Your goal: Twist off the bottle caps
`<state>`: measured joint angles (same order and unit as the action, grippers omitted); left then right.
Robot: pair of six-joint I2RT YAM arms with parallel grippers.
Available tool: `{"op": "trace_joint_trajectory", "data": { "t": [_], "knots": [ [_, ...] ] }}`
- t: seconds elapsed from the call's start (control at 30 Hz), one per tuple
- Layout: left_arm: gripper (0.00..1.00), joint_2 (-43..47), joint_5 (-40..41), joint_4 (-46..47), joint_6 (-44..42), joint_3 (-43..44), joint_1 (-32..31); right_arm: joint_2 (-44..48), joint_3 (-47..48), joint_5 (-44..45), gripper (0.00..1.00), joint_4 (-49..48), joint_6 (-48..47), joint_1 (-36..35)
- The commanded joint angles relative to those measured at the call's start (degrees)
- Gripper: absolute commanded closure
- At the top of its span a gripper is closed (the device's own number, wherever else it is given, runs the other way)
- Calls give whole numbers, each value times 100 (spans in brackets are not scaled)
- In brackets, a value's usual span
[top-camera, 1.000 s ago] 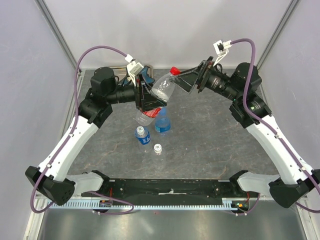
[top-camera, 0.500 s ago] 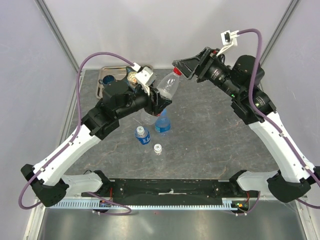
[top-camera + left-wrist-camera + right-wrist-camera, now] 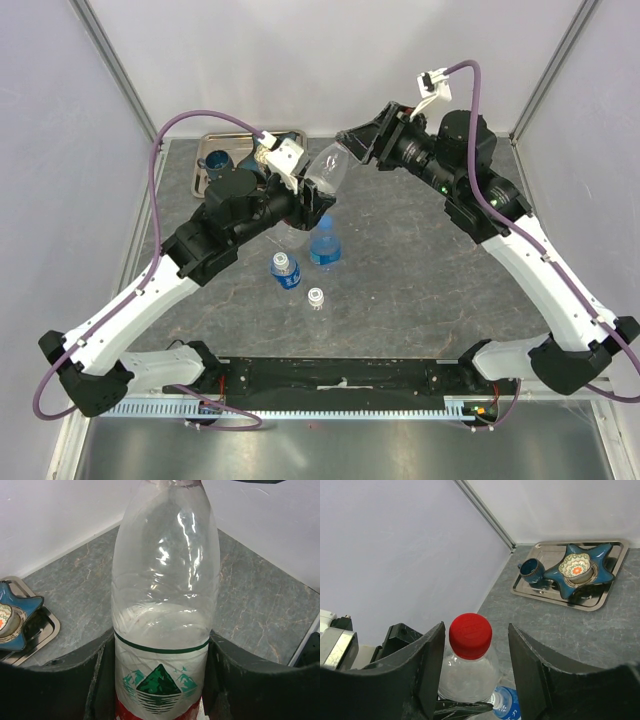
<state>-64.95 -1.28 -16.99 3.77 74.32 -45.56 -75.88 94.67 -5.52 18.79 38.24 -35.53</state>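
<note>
My left gripper [image 3: 305, 205] is shut on the red-labelled clear bottle [image 3: 326, 170] and holds it tilted above the table. In the left wrist view its fingers [image 3: 100, 675] press the label on both sides of the bottle [image 3: 165, 595]. My right gripper [image 3: 352, 143] is open at the bottle's top. In the right wrist view the red cap [image 3: 470, 635] sits between its fingers [image 3: 427, 665], with a gap on each side. Three more bottles stand on the table: a blue-labelled one [image 3: 324, 245], a smaller blue one [image 3: 286, 270] and a tiny plain one with a white cap [image 3: 316, 297].
A metal tray [image 3: 200, 180] lies at the back left with a dark blue mug [image 3: 214, 160] on it. The right wrist view shows that tray [image 3: 600, 602], the mug [image 3: 532, 570] and a blue star-shaped dish [image 3: 580, 570]. White walls close in the back and sides.
My left arm has turned its wrist and shifted while still holding the bottle. My right gripper drew back and has come in from the right, so its open jaws straddle the red cap.
</note>
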Motion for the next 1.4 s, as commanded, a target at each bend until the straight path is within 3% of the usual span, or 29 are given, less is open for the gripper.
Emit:
{"op": "trace_joint_trajectory", "data": {
  "t": [0.0, 0.13, 0.4, 0.7, 0.77, 1.1, 1.2, 1.37],
  "knots": [
    [69, 167, 242, 319, -210, -50, -58, -76, 139, 174, 40, -94, 35, -112],
    [69, 193, 251, 328, -210, -93, -67, -120, 122, 183, 49, -112, 17, -156],
    [69, 333, 154, 486, -201, -278, -76, 73, -291, 314, 99, -305, -44, -183],
    [71, 500, -1302, 583, -158, -410, -67, 565, -731, 438, 100, -578, -651, -183],
    [72, 492, -1672, 601, -122, -393, -50, 697, -854, 166, 100, -753, -756, -183],
    [78, 9, -5395, 872, 721, 135, 319, 1057, -1177, -1747, 100, -1385, -1669, -156],
    [80, -132, -6223, 1285, 1195, 152, 548, 1224, -1459, -2502, 100, -1799, -1828, -95],
    [83, -211, -6876, 1927, 1819, 73, 812, 1242, -1601, -3481, 100, -2239, -1846, 37]
  ]
}}
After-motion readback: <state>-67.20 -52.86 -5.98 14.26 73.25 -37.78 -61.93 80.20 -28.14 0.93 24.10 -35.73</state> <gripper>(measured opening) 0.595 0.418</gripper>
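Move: The left hand already holds the red-capped bottle, its cap about 6 cm ahead, 5 cm right and 9 cm above that hand. The right hand's open fingers straddle the cap, which sits level ahead, about 1 cm to the left. From the right hand, the light-blue bottle stands some 3 cm back, 4 cm left and 37 cm below, and the small blue bottle about 8 cm back, 12 cm left and 38 cm below. Right fingers pinch the red cap, then both hands draw back about 9 cm, the left turning 40 degrees clockwise. ##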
